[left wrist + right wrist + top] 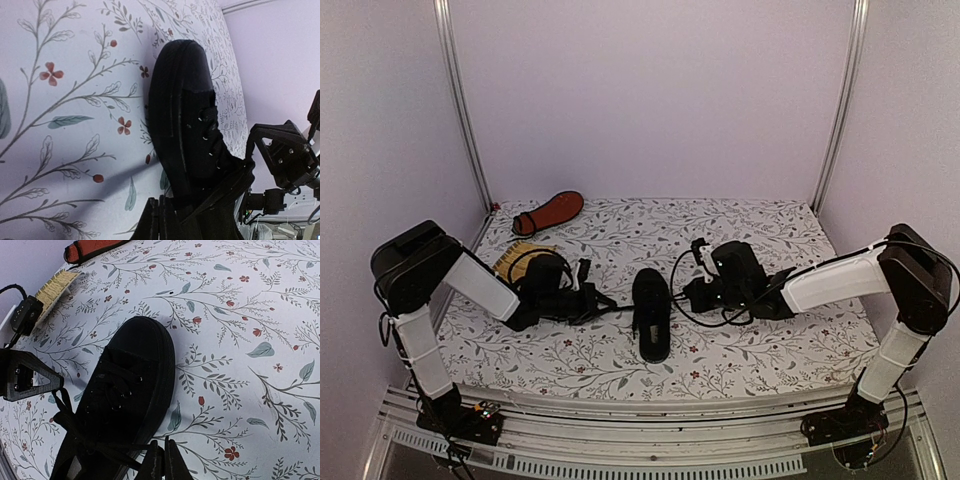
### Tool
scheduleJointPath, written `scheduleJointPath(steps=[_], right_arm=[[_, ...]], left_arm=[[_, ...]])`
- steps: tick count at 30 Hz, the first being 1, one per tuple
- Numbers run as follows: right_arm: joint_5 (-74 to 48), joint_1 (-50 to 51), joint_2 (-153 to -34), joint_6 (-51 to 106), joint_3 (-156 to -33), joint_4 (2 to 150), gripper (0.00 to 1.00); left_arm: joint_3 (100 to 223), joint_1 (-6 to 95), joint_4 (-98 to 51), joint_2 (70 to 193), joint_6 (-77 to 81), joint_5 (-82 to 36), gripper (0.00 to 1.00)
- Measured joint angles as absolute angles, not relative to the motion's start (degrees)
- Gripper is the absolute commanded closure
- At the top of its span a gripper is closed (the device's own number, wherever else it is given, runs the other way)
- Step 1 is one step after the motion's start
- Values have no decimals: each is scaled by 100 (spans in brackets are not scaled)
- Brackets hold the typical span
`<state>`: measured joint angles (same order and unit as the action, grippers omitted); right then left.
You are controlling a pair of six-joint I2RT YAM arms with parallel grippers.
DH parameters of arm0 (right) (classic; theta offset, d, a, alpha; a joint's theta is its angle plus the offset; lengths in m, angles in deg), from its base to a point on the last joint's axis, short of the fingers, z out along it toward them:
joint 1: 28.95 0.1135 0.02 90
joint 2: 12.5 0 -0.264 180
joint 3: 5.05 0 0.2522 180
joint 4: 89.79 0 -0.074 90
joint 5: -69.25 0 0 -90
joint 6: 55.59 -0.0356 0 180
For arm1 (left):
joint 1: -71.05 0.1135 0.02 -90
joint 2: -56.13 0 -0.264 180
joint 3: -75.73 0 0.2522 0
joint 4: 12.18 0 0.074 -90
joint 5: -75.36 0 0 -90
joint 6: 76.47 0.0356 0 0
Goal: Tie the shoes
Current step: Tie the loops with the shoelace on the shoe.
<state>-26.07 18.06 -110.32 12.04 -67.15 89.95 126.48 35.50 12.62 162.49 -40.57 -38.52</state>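
One black shoe (651,315) stands upright mid-table, toe toward the back; it also shows as the shoe (185,125) and the shoe (125,385). My left gripper (608,304) lies just left of it, shut on a black lace end (280,150) pulled out sideways. Just right of the shoe my right gripper (686,294) is shut on the other lace end (120,449), stretched taut from the crossed laces. Their fingertips are apart, on either side of the shoe. The second shoe (550,212) lies sole-up at the back left, showing its reddish-orange sole (95,247).
A yellow woven mat (515,258) lies under my left arm, also seen as the mat (55,287). Metal frame posts (465,110) and plain walls close in the floral table cover (770,225). A black cable (678,265) loops by the right wrist.
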Motion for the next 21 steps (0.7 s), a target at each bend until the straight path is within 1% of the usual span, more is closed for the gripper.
scheduleJointPath(steps=[9, 10, 13, 15, 17, 21], right_arm=[[-2485, 1742, -11032, 1165, -6711, 9067, 98], [-2450, 1738, -11032, 1167, -6711, 9082, 98], [-2299, 1721, -11032, 1202, -6713, 9113, 98], [-2177, 1710, -11032, 1268, -6726, 9117, 98], [-2052, 1710, -11034, 1340, -6792, 9100, 98], [-1720, 1710, -11150, 1545, -7222, 9122, 98]], left_arm=[[12471, 3648, 1278, 16249, -4090, -3832, 100], [12467, 3648, 1297, 16249, -4075, -3867, 95], [12467, 3657, 1374, 16232, -3954, -4018, 69], [12469, 3668, 1341, 16136, -3836, -4062, 56], [12471, 3681, 1243, 15943, -3697, -4042, 49], [12600, 3699, 882, 15480, -3194, -3882, 43]])
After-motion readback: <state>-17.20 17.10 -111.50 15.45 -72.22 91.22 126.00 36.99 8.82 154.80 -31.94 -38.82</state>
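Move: The left hand pinches a loop with the knot about 8 cm to its right, level fore and aft and 2 cm above. The shoe toe lies some 7 cm ahead and 6 cm right, the heel 11 cm back and 8 cm right. The right hand pinches the other lace end, the knot about 6 cm left, 2 cm back and 3 cm below. Left fingers open halfway, free their loop and rise about 4 cm; the right, still pinching, rises leftward. ##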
